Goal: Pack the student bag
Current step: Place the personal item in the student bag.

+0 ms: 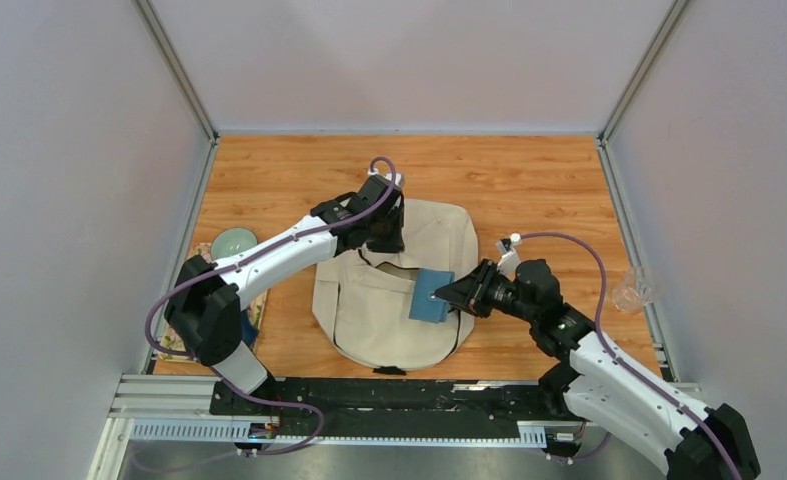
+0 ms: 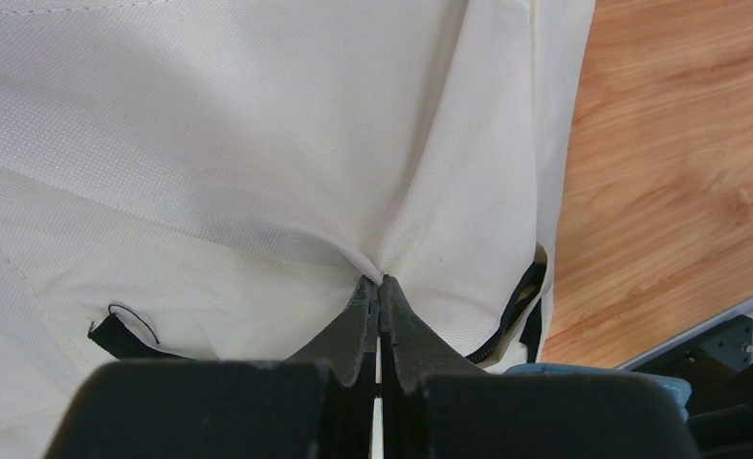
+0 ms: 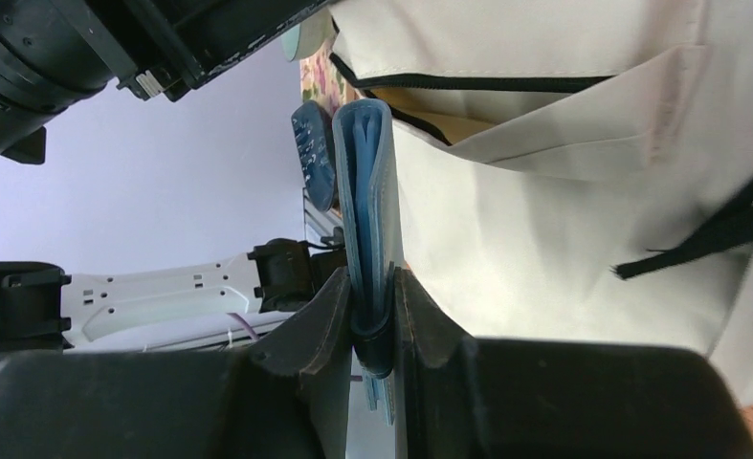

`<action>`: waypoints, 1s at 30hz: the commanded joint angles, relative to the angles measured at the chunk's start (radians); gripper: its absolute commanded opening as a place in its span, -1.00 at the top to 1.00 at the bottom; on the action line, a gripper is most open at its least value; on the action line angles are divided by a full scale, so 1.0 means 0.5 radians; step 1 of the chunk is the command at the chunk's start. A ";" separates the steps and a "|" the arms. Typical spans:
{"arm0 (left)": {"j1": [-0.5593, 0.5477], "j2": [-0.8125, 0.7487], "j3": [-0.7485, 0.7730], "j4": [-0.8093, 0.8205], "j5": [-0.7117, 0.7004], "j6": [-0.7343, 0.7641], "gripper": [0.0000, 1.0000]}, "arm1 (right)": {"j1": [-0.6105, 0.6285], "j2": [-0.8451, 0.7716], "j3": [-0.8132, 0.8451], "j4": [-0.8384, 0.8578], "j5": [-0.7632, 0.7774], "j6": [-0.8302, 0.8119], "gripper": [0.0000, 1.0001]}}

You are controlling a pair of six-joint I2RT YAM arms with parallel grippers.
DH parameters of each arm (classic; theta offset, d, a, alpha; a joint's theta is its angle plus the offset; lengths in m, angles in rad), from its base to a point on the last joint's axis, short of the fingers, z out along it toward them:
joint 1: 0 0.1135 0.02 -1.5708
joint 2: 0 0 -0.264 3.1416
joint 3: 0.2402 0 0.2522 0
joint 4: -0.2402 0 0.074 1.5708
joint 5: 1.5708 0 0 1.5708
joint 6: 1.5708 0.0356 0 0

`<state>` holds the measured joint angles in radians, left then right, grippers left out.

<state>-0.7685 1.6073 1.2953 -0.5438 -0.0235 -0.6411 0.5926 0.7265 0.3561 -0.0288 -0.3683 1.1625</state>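
Note:
The student bag (image 1: pixel 394 300), a cream fabric backpack with black zips, lies flat in the middle of the table. My left gripper (image 1: pixel 384 238) is at its far end, shut, with a fold of the bag's fabric (image 2: pixel 391 253) pinched between its tips (image 2: pixel 379 283). My right gripper (image 1: pixel 461 294) is shut on a thin blue notebook (image 1: pixel 431 296) and holds it roughly flat over the bag's right half. In the right wrist view the notebook (image 3: pixel 365 182) is between the fingers (image 3: pixel 374 296), beside the bag's open zip mouth (image 3: pixel 449 105).
A pale green round dish (image 1: pixel 233 243) and a floral-patterned item (image 1: pixel 256 318) lie at the left edge near the left arm's base. A clear plastic cup (image 1: pixel 634 290) stands at the right edge. A dark blue object (image 3: pixel 313 158) shows beyond the notebook.

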 commanded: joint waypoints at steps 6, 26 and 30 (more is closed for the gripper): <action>-0.003 -0.165 0.079 0.121 0.179 -0.025 1.00 | 0.269 0.418 0.024 0.622 0.046 0.187 1.00; 0.024 -0.398 -0.191 0.216 0.246 -0.123 1.00 | 0.165 1.011 -0.019 1.371 0.147 0.408 1.00; 0.024 -0.414 -0.244 0.256 0.298 -0.166 1.00 | 0.042 0.928 -0.040 1.291 0.181 0.375 1.00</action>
<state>-0.7490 1.4651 1.1801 -0.4847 0.0338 -0.6827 0.6643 1.2442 0.3492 0.5587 -0.3290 1.3479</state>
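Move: The right hand still pinches the personal item, and the bag's opening lies about 10 cm to its left, 4 cm ahead and some 6 cm lower. The left gripper, shut on the upper flap, is about 10 cm left and 9 cm ahead at much the same height. A black strap on the bag's side lies 4 cm right, 5 cm back and 10 cm lower. From the left hand, the opening is some 4 cm back and 4 cm below, straight in line sideways. Keeping its pinch on the personal item, the right hand carries it leftward about 6 cm while sinking some 4 cm, then swings forward some 5 cm to work its far edge under the flap's zipper edge at the opening. The left fingers stay clamped on the upper flap, lifting it about 2 cm and easing slightly back. ##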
